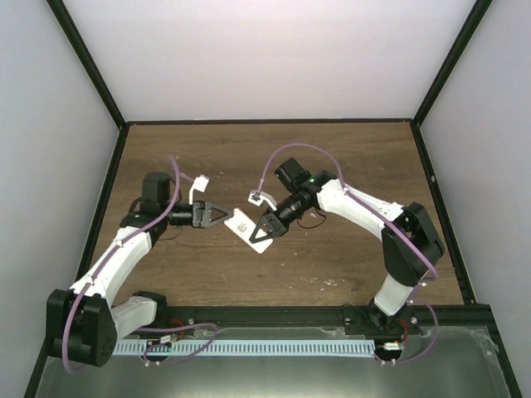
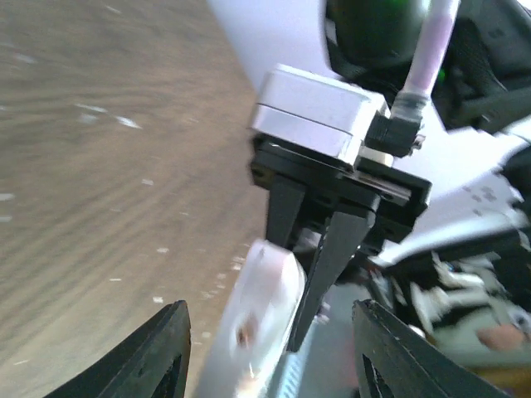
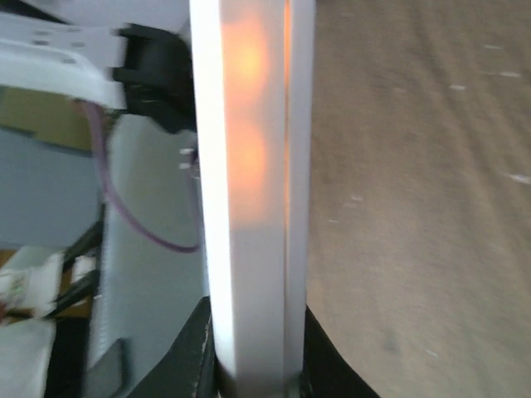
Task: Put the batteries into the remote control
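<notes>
The remote control, a white slab, hangs tilted above the wooden table between both grippers. My right gripper is shut on its right end; in the right wrist view the remote stands edge-on between the fingers. Two orange-red patches glow through its side wall; the batteries show no more clearly than that. My left gripper is at the remote's left end, jaws open. In the left wrist view its fingertips stand wide apart on either side of the blurred remote, not touching it.
Pale specks lie on the wood near the front. A black rail and a white slotted cable channel run along the near edge. Pale walls close in the back and both sides.
</notes>
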`<state>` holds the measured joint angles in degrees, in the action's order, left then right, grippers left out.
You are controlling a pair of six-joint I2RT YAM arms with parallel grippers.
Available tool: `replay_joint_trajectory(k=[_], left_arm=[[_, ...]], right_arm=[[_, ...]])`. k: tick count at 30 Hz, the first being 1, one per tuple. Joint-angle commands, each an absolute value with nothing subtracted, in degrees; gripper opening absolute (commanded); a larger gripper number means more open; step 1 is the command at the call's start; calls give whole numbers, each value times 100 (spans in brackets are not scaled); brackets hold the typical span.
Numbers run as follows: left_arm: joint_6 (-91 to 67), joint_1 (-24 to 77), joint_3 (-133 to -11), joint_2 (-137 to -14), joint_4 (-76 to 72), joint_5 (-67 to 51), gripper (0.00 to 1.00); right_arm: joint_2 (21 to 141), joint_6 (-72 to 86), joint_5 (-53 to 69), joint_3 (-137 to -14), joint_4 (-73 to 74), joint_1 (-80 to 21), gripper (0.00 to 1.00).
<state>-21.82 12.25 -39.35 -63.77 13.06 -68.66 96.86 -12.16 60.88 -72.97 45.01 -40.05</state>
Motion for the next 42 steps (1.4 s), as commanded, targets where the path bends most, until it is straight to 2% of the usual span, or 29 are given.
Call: replay_joint_trajectory(k=[1,4,7,10,14,20,30,39,42], left_arm=[[-2031,631,-3882,-5982,1830,-5609,56],[-2109,449,-3837,-5535,2029,-4513,56],[-2172,436,-3917,-5210,2336,-3639,56],[-2148,437,-4091,-5144,2724,-3108,56],[-2051,439,-4314,-5311,3110,-2748,55],[-2055,437,-4393,-5359,3205,-2517,55],[-2032,435,-4370,-5355,3243,-2485,54],[-1999,439,-4366,-5419,3278,-2521,54],[-1991,435,-4364,-5439,3278,-2543,54]], right_arm=[[9552,-600,4044,-7189,4130,-3859,1],[9621,-84,1785,-7269,4194,-3881,1],[9634,445,206,-7308,4165,-3918,1],[9839,776,-827,-7481,4283,-4027,1],[10380,685,-1517,-7877,4399,-4435,1],[11159,542,-2175,-8317,4528,-5136,1],[11492,623,-2238,-8318,4436,-5415,1],[11729,597,-2289,-8170,4280,-5558,11],[11763,588,-2305,-8167,4267,-5602,18]])
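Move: The right hand already pinches the remote near one end; the remote's middle lies about 3 cm to this hand's left and 2 cm ahead, 1 cm higher. The bare table spot it is bound for is roughly 12 cm ahead, 4 cm right and 17 cm below. The left gripper hovers some 10 cm left and 5 cm ahead of the right hand. From the empty left hand, the remote's middle is about 7 cm right, 4 cm back and slightly lower. Keeping its pinch on the remote, the right hand carries it down about 15 cm and forward some 12 to the tabletop, bowing out to the right and swinging partly back left on the way, while the wrist rolls round until the fingers point mostly down; the grip barely begins to ease. The left hand, staying open, pulls away leftwards about 11 cm, also forward and a little down, turning counter-clockwise. ##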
